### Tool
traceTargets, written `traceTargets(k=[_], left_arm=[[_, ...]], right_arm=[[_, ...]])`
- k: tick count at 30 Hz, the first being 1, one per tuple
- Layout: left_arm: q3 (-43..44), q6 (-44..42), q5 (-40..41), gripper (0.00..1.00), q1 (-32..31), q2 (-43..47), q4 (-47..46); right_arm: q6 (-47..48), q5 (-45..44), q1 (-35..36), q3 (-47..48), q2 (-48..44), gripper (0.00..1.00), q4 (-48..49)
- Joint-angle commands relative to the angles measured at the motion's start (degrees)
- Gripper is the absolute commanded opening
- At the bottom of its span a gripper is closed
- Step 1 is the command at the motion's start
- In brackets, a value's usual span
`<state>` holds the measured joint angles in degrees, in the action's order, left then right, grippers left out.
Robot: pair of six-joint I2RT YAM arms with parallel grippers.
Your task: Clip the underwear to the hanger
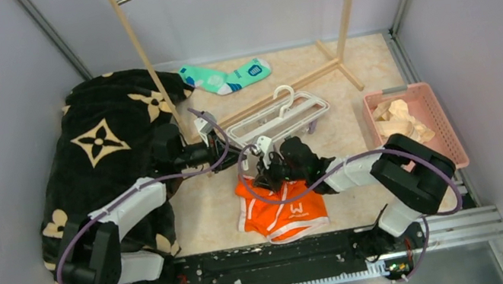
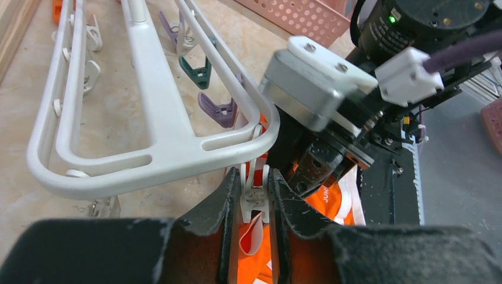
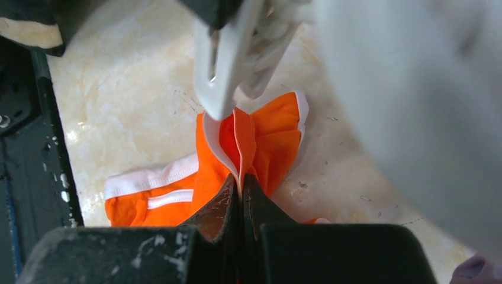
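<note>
The orange underwear (image 1: 288, 217) lies on the table in front of the white hanger (image 1: 282, 115). My left gripper (image 2: 256, 183) is shut on a white clip (image 2: 256, 198) that hangs from the hanger's near corner (image 2: 166, 136). A white-edged fold of the underwear (image 2: 254, 228) rises to just under that clip's mouth. My right gripper (image 3: 241, 180) is shut on the orange fold (image 3: 248, 133) and holds it up just below the white clip (image 3: 222, 71). The rest of the underwear (image 3: 154, 198) trails flat on the table. Both grippers meet near the hanger's front corner (image 1: 261, 148).
A pink basket (image 1: 431, 92) with beige cloth (image 1: 399, 117) stands at the right. A teal sock (image 1: 226, 78) lies behind the hanger, by the wooden rack (image 1: 140, 45). A black patterned blanket (image 1: 108, 135) covers the left side. Purple (image 2: 218, 109) and teal (image 2: 195, 71) clips dangle from the hanger.
</note>
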<state>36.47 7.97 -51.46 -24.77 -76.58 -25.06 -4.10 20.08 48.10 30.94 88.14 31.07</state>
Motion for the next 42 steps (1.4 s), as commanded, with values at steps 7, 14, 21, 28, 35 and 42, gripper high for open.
traceTargets(k=[7, 14, 21, 28, 35, 42], left_arm=[[-0.4, 1.6, -3.9, 0.0, -0.3, 0.8, -4.9], [0.1, 1.7, -4.4, 0.0, -0.3, 0.2, -4.5], [-0.1, 1.7, -4.7, 0.0, -0.3, 0.1, -4.2], [0.0, 1.4, -5.0, 0.0, -0.4, 0.3, -3.7], [0.1, 1.1, -5.0, 0.0, -0.3, 0.0, -3.0], [0.4, 0.8, -5.3, 0.0, -0.3, -0.2, -2.6]], right_arm=[[-4.4, 7.2, -1.3, 2.8, -2.5, 0.0, 7.5], [0.5, 6.4, -1.3, 3.8, -4.1, 0.0, 5.6], [3.5, 6.1, -1.3, 5.4, -4.4, 0.0, 5.4], [4.0, 5.2, -1.3, 5.5, -4.2, 0.0, 4.4], [4.5, 4.4, -1.3, 5.0, -5.6, 0.0, 3.8], [5.7, 3.9, -1.3, 5.2, -6.4, 0.0, 2.6]])
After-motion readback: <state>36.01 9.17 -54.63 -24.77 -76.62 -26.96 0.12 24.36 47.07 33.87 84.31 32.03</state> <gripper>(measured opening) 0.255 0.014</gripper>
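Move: Just beyond and above the right hand, which already pinches the underwear's waistband, the white clip squeezed by the left fingers sits about 4 cm ahead, 3 cm left and 8 cm up. The hanger's middle is some 13 cm ahead, 8 cm right and 8 cm up; the underwear's body lies about 9 cm back, 5 cm right and 6 cm down. From the left hand, the held waistband is roughly 4 cm back, 3 cm right and 10 cm below. Lifting the pinched waistband about 5 cm towards the clip's jaws, the right hand first rises with a small shift left, then goes up with slight forward travel, its leftward-pointing fingertips tipping up by some 5 to 10 degrees. Its fingers stay shut on the cloth. The left hand keeps squeezing the clip and easing back about 1 cm, holding the clip and the near end of the hanger up. ##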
